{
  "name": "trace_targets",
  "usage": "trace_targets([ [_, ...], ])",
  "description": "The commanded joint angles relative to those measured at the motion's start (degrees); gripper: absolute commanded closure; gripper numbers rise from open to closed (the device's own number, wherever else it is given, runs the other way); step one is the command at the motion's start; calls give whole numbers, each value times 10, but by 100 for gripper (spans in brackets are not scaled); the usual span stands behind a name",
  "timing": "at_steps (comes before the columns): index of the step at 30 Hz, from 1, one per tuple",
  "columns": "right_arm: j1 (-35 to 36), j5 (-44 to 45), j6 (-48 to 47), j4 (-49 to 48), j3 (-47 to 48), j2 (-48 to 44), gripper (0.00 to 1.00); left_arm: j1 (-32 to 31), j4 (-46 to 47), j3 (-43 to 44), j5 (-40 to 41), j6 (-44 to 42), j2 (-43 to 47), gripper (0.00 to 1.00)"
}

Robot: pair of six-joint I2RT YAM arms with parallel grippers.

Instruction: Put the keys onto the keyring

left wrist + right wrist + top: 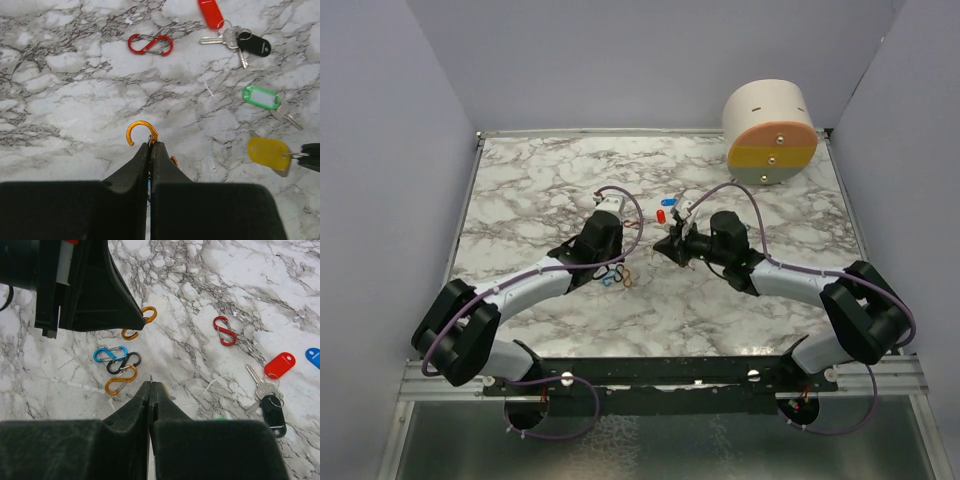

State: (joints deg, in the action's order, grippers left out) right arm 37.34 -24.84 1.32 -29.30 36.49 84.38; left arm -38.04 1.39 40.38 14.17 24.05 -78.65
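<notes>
My left gripper (pixel 150 143) is shut on an orange S-shaped clip (pixel 141 131), held just above the table; it also shows in the right wrist view (pixel 140 322). The keyring bunch of blue, black and orange clips (pixel 117 365) lies below it, and shows in the top view (pixel 618 277). My right gripper (pixel 151 383) is shut on the thin metal ring of the yellow-tagged key (pixel 268 152). The green-tagged key (pixel 261 96), the red-tagged key (pixel 279 365), the black-tagged key (pixel 272 412) and the blue-tagged key (pixel 313 356) lie on the marble.
A loose red clip (pixel 224 330) lies between the grippers and the keys. A round cream drum with an orange and yellow face (pixel 770 132) stands at the back right. Grey walls close in the marble table (pixel 540 190) on three sides.
</notes>
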Motion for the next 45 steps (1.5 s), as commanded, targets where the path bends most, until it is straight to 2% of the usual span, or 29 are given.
trace_targets([
  [1,15,29,-33,11,18,12,99,-6,-9,34,-51,-11,18,100],
  [6,25,43,-41,12,22,21,99,-16,-9,52,-71,-3,15,100],
  [21,33,60,-45,4,18,20,99,-60,-6,73,-65,7,1,100],
  [45,39,57,-48,2,16,13,99,-68,-4,80,-61,6,-18,100],
])
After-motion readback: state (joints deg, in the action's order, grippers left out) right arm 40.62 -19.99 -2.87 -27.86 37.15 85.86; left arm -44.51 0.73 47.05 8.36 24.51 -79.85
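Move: The yellow key tag, hanging by its ring from the right fingers, is about 8 cm to the right of the left hand, some 2 cm back and 2 cm higher. On the table 7 cm below the left hand lie the green tag, level with it and 16 cm right, the loose carabiners, 6 cm back, and the red carabiner, 9 cm ahead and 4 cm right. The held orange carabiner is 9 cm left of the right hand, 3 cm ahead, 3 cm lower. The orange carabiner, still pinched in the left fingers with one loop sticking out, is carried about 7 cm right and 4 cm up, drifting slightly back, to the yellow tag's ring; the left hand yaws some 10 degrees clockwise, most of it early, then barely creeps. The right fingers keep hold of the ring, dipping about 1 cm and then holding steady. ##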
